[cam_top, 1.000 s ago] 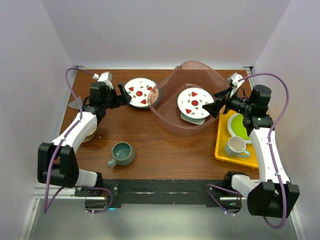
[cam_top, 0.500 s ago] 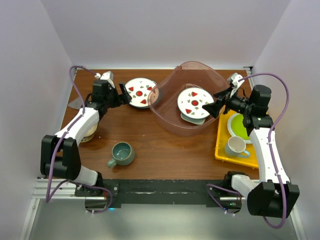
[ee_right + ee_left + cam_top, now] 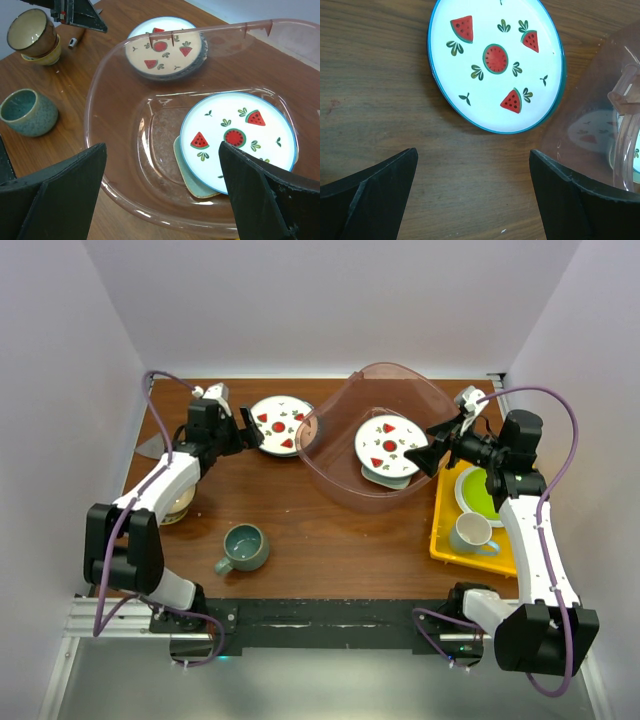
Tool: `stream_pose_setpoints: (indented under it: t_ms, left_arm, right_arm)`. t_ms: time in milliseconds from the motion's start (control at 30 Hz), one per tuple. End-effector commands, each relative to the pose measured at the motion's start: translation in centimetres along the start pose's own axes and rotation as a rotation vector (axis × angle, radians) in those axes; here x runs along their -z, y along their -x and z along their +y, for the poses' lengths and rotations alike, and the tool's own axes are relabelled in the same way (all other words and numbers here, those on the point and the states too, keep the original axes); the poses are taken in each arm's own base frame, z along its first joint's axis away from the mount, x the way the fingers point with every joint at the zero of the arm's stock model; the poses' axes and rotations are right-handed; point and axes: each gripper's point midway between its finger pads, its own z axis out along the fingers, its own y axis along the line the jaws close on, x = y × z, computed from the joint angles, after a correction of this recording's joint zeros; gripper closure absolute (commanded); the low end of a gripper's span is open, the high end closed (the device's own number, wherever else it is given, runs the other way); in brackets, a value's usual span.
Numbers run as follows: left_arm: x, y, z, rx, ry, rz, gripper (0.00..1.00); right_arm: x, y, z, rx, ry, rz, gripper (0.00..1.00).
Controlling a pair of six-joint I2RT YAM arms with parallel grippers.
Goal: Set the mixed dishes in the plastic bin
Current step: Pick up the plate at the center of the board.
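Observation:
A white watermelon-motif plate (image 3: 281, 425) (image 3: 496, 62) lies on the wooden table, left of the plastic bin (image 3: 335, 472) (image 3: 100, 125). My left gripper (image 3: 245, 430) (image 3: 473, 152) stands open just left of that plate, with only bare table between its fingers. Inside the bin a second watermelon plate (image 3: 388, 445) (image 3: 239, 140) rests on a mint squarish dish (image 3: 187, 170). My right gripper (image 3: 428, 450) (image 3: 162, 146) hangs open and empty over the bin's right side. A grey-teal mug (image 3: 244, 548) (image 3: 27, 112) sits near the front. Stacked bowls (image 3: 175, 505) (image 3: 35, 35) stand at the left.
A flat yellow tray (image 3: 445, 535) at the right edge holds a lime-green plate (image 3: 478, 492) and a white mug (image 3: 472, 532). The bin's wall (image 3: 590, 125) rises just right of the loose plate. White walls close in the table on three sides.
My left arm has shifted slightly, bringing its open gripper a little closer to the loose watermelon plate. The right arm and the dishes have not moved.

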Motion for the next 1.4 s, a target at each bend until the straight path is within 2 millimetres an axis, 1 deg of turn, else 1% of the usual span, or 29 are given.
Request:
stream_pose_setpoints:
  t_ms: [0,100,300,333,533,700,833,900,1067,1133,1200,1233,1300,1367]
  left_arm:
    - [-0.4,2.7,-1.2,-0.025,-0.037,-0.062,0.02]
    - [-1.1,2.6,-1.3,-0.028,-0.044,-0.051,0.03]
    - [-3.4,2.7,-1.4,-0.02,-0.047,-0.021,0.07]
    - [-4.0,2.5,-1.1,-0.02,-0.037,-0.009,0.08]
    - [-6.4,2.7,0.2,-0.017,0.03,0.0,0.13]
    - [-8.1,2.7,0.7,-0.015,0.051,0.014,0.21]
    - [-9.4,2.2,1.4,0.002,0.06,0.031,0.27]
    - [-9.9,1.9,1.9,0.012,0.066,0.039,0.3]
    - [-10.6,1.5,2.2,0.038,0.046,0.041,0.37]
    - [-10.7,1.5,2.2,0.044,0.038,0.039,0.42]
    - [-10.9,1.5,2.2,0.052,0.031,0.036,0.45]
    - [-10.9,1.5,2.3,0.055,0.029,0.036,0.5]
    - [-11.0,1.4,2.3,0.063,0.025,0.036,0.52]
    - [-11.1,1.4,2.4,0.072,0.02,0.038,0.57]
  right_arm:
    - [0.3,1.7,0.4,0.051,0.008,-0.043,0.02]
    - [0.4,1.7,0.4,0.052,0.008,-0.044,0.02]
    - [0.4,1.8,0.5,0.054,0.011,-0.046,0.02]
    - [0.4,1.8,0.5,0.053,0.013,-0.045,0.02]
    - [0.4,1.8,0.5,0.053,0.013,-0.044,0.02]
    - [0.5,1.8,0.5,0.054,0.013,-0.043,0.02]
    - [0.4,1.8,0.5,0.054,0.016,-0.042,0.02]
    - [0.4,1.8,0.5,0.052,0.016,-0.041,0.02]
    - [0.4,1.8,0.5,0.053,0.016,-0.041,0.02]
    - [0.4,1.7,0.4,0.05,0.015,-0.039,0.02]
    - [0.4,1.7,0.4,0.05,0.015,-0.039,0.02]
    - [0.4,1.7,0.4,0.051,0.015,-0.04,0.02]
    - [0.4,1.8,0.5,0.052,0.017,-0.04,0.02]
    - [0.4,1.7,0.5,0.05,0.017,-0.04,0.02]
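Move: The watermelon plate, top of its stack, lies roughly 12 cm ahead of the left hand, 8 cm to its right and 8 cm lower. The plastic bin's middle is about 26 cm right of that plate and 5 cm nearer. The stacked bowls sit some 8 cm behind the left hand and 21 cm to its left; the green mug is 22 cm behind it and 3 cm left. From the right hand, the plate is about 24 cm ahead, 36 cm left and 22 cm below. The plate's near-left rim is what the left hand goes for: it reaches forward about 8 cm and sinks some 7 cm, the descent ending a little before the forward reach. The fingers tip slightly farther down and close from wide open to about half, one on either side of the rim; a touch can't be made out. ##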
